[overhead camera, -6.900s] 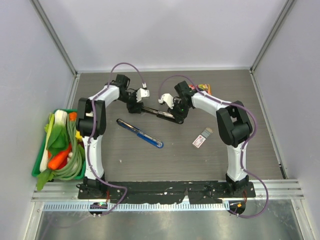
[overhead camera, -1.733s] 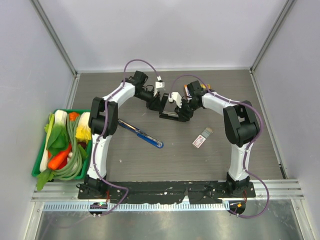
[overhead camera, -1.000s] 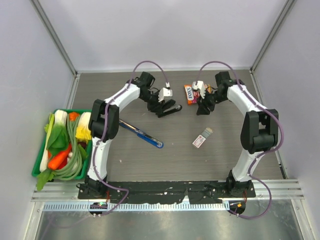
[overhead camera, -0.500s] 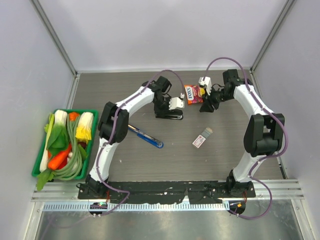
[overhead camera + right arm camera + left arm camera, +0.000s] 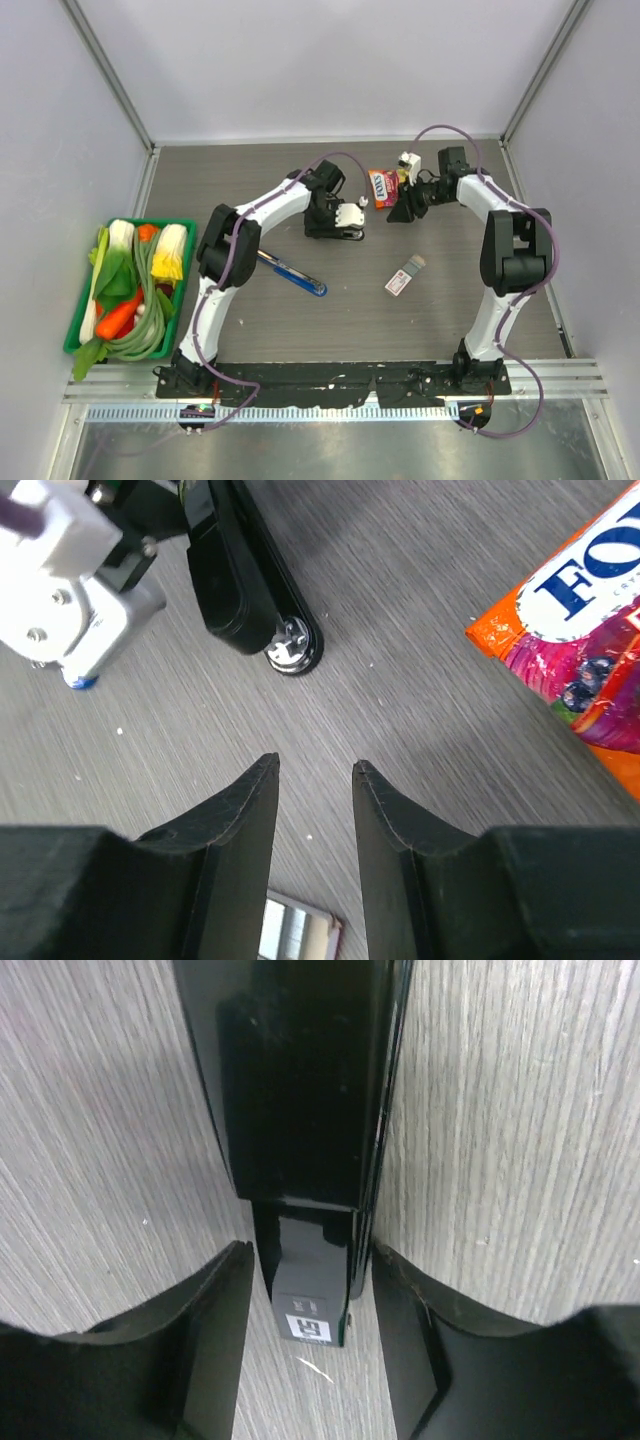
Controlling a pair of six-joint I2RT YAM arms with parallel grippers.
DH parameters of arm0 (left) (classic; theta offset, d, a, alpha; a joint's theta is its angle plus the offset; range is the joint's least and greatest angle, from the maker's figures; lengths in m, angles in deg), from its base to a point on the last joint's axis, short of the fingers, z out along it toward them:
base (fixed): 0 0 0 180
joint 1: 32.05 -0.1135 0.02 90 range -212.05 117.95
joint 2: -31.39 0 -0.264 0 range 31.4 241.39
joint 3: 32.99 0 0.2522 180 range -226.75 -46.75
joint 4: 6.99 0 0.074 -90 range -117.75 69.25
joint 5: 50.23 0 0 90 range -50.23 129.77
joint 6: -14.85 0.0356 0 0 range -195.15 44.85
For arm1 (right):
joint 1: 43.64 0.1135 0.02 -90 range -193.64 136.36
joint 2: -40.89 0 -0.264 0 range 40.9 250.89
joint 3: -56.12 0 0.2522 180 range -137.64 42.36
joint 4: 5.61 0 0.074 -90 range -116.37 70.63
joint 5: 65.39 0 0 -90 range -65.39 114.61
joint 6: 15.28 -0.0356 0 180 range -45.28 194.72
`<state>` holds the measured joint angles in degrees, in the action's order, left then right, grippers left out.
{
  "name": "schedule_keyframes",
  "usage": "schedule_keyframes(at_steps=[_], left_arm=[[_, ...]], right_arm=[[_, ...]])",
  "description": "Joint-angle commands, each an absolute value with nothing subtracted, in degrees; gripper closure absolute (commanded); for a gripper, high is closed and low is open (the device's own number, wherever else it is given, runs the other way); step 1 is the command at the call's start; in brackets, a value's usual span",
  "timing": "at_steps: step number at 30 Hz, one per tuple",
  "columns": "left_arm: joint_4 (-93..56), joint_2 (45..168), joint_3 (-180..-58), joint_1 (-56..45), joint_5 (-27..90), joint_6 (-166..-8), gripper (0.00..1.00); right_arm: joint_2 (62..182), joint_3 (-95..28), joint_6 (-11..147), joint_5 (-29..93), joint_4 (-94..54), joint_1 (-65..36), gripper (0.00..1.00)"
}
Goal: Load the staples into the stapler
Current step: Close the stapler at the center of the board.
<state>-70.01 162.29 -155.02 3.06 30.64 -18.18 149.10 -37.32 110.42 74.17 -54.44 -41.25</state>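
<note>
The black stapler [image 5: 352, 236] lies flat on the table at centre back. Its narrow end [image 5: 305, 1290] sits between the fingers of my left gripper [image 5: 310, 1250], which is open, with a gap showing on the left side. My right gripper [image 5: 400, 210] hovers to the stapler's right, just off the snack bag. Its jaws [image 5: 315, 763] stand open a little over bare table, holding nothing. The small white-and-red staples box [image 5: 403, 277] lies nearer the front, with a grey end at its far tip. It also shows between the right fingers [image 5: 295, 930].
An orange snack bag [image 5: 382, 187] lies beside the right gripper. A long blue object [image 5: 290, 268] rests left of centre. A green tray [image 5: 72, 330] of vegetables stands at the left edge. The stapler's riveted end [image 5: 293, 645] shows in the right wrist view.
My left gripper moved right with the stapler, set it on the table and widened its jaws off it. The right gripper let go of the stapler, rose and moved right to beside the snack bag.
</note>
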Motion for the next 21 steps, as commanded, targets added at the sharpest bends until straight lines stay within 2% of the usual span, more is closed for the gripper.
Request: schedule_keyframes(at_steps=[1,6,12,21], left_arm=[[-67.6,161.6,-152.9,2.8,30.9,-19.6,0.43],[-65.5,160.4,-153.3,2.3,28.5,-21.9,0.42],[-64.4,158.9,-152.7,2.0,27.2,-22.7,0.41],[-63.3,158.0,-151.3,2.0,26.3,-23.1,0.41]], right_arm=[[152.1,-38.8,96.3,79.4,-46.4,-41.0,0.59],[155.0,-40.3,92.7,82.9,-46.4,-38.7,0.59],[156.6,-40.0,81.0,84.5,-38.9,-36.3,0.59],[159.2,-41.8,74.8,81.8,-36.7,-33.2,0.59]])
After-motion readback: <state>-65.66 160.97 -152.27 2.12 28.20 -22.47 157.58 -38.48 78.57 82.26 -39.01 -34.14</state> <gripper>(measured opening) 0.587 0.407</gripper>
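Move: The black stapler lies about 15 cm to the right hand's left, 4 cm back and 8 cm lower; its slightly raised head end is nearer, some 10 cm left, 4 cm back and 6 cm down. From that hand the snack bag is about 7 cm ahead and 1 cm right, the staples box 13 cm back and 2 cm right, both some 9 cm below. The left hand straddles the stapler's rear, the stapler's middle some 5 cm to its right and 1 cm back, about level. The stapler's head end is what the right hand closes in on, sweeping about 8 cm left, dipping some 2 cm early and regaining half of that, while its part-open fingers tip up towards level (roughly 25 degrees of turn). The left hand stays astride the rear, barely twisting, its half-open fingers at the stapler's sides. ##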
